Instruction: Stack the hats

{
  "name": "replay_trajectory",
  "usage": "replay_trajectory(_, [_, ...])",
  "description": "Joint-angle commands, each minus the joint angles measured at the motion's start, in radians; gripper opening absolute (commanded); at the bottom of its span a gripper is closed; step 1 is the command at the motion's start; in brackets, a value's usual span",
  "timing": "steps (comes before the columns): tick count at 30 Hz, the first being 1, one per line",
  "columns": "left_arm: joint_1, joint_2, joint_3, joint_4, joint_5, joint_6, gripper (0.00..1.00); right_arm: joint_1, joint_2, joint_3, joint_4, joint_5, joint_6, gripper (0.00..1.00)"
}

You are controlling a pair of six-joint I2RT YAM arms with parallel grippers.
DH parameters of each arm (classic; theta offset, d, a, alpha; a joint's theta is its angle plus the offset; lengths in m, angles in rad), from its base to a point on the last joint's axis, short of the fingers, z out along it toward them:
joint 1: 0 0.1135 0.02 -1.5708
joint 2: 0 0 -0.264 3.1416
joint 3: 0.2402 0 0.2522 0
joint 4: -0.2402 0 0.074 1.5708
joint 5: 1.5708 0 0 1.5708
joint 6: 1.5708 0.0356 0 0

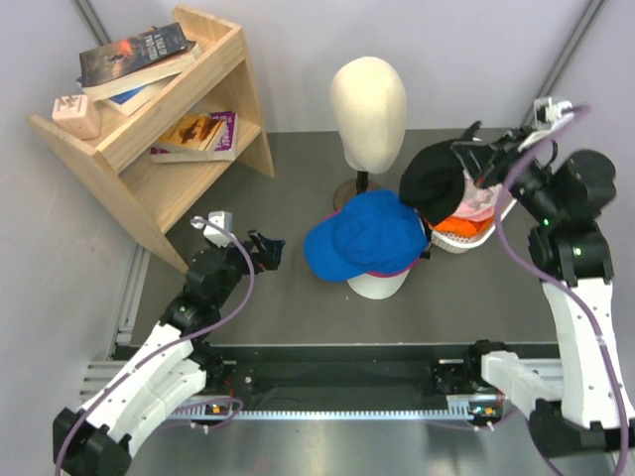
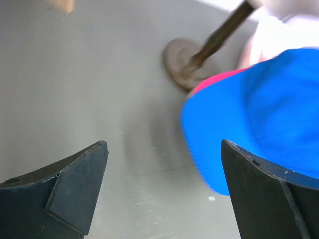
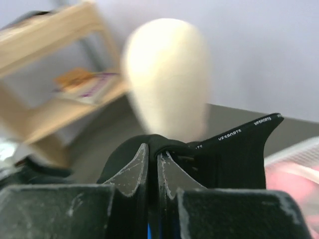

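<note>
A blue cap tops a stack in the middle of the table, with a magenta cap's edge under it and a white hat at the bottom. My right gripper is shut on a black cap, which hangs above the basket's left edge, just right of the stack. In the right wrist view the fingers pinch the black cap's fabric. My left gripper stands open left of the stack; its wrist view shows the open gripper empty beside the blue cap.
A cream mannequin head on a stand rises behind the stack. The white basket at the right holds orange and pink hats. A wooden shelf with books fills the back left corner.
</note>
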Motion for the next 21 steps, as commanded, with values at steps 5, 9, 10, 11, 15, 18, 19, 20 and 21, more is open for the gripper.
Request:
replay_trajectory(5, [0.004,-0.169,0.082,-0.016,0.109,-0.078,0.99,0.215,-0.097,-0.106,0.283,-0.413,0.259,0.00])
replay_trajectory(9, [0.004,-0.220,0.096,-0.002,0.196,-0.087,0.99,0.433,-0.046,-0.131,0.352,-0.370,0.265,0.00])
replay_trajectory(10, [0.004,-0.223,0.096,0.010,0.218,-0.084,0.99,0.506,-0.035,-0.135,0.372,-0.377,0.269,0.00])
replay_trajectory(11, [0.004,-0.226,0.096,0.022,0.238,-0.084,0.99,0.536,-0.026,-0.135,0.396,-0.391,0.260,0.00])
replay_trajectory(15, [0.004,-0.226,0.102,0.107,0.379,-0.084,0.99,0.611,0.024,-0.163,0.531,-0.533,0.300,0.00])
replay_trajectory(18, [0.004,-0.232,0.102,0.176,0.488,-0.084,0.99,0.620,0.038,-0.195,0.726,-0.662,0.422,0.00])
replay_trajectory(19, [0.004,-0.237,0.103,0.194,0.532,-0.084,0.99,0.620,0.041,-0.197,0.760,-0.690,0.468,0.00])
replay_trajectory(20, [0.004,-0.240,0.103,0.220,0.549,-0.084,0.99,0.620,0.041,-0.197,0.800,-0.708,0.484,0.00])
replay_trajectory(21, [0.004,-0.247,0.102,0.235,0.571,-0.085,0.99,0.620,0.043,-0.197,0.809,-0.736,0.496,0.00])
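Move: From my right hand, which already has the black cap, the hat stack with the blue cap on top lies about 10 cm ahead, 14 cm left and some 34 cm below. The basket is roughly 26 cm ahead, 16 cm right and 38 cm below; the mannequin head is 30 cm ahead, 15 cm left and 10 cm lower. From my open left hand, the black cap is around 5 cm ahead, 33 cm right and 18 cm above. Keeping the cap pinched up high, I swing my right hand back and left, nearly 20 cm each way at an almost level height, and turn it some 70 degrees counter-clockwise until its fingers point left. Meanwhile I raise my open left hand about 11 cm, drawing it back and a little right towards the cap, turning it clockwise and tipping its fingers up. ##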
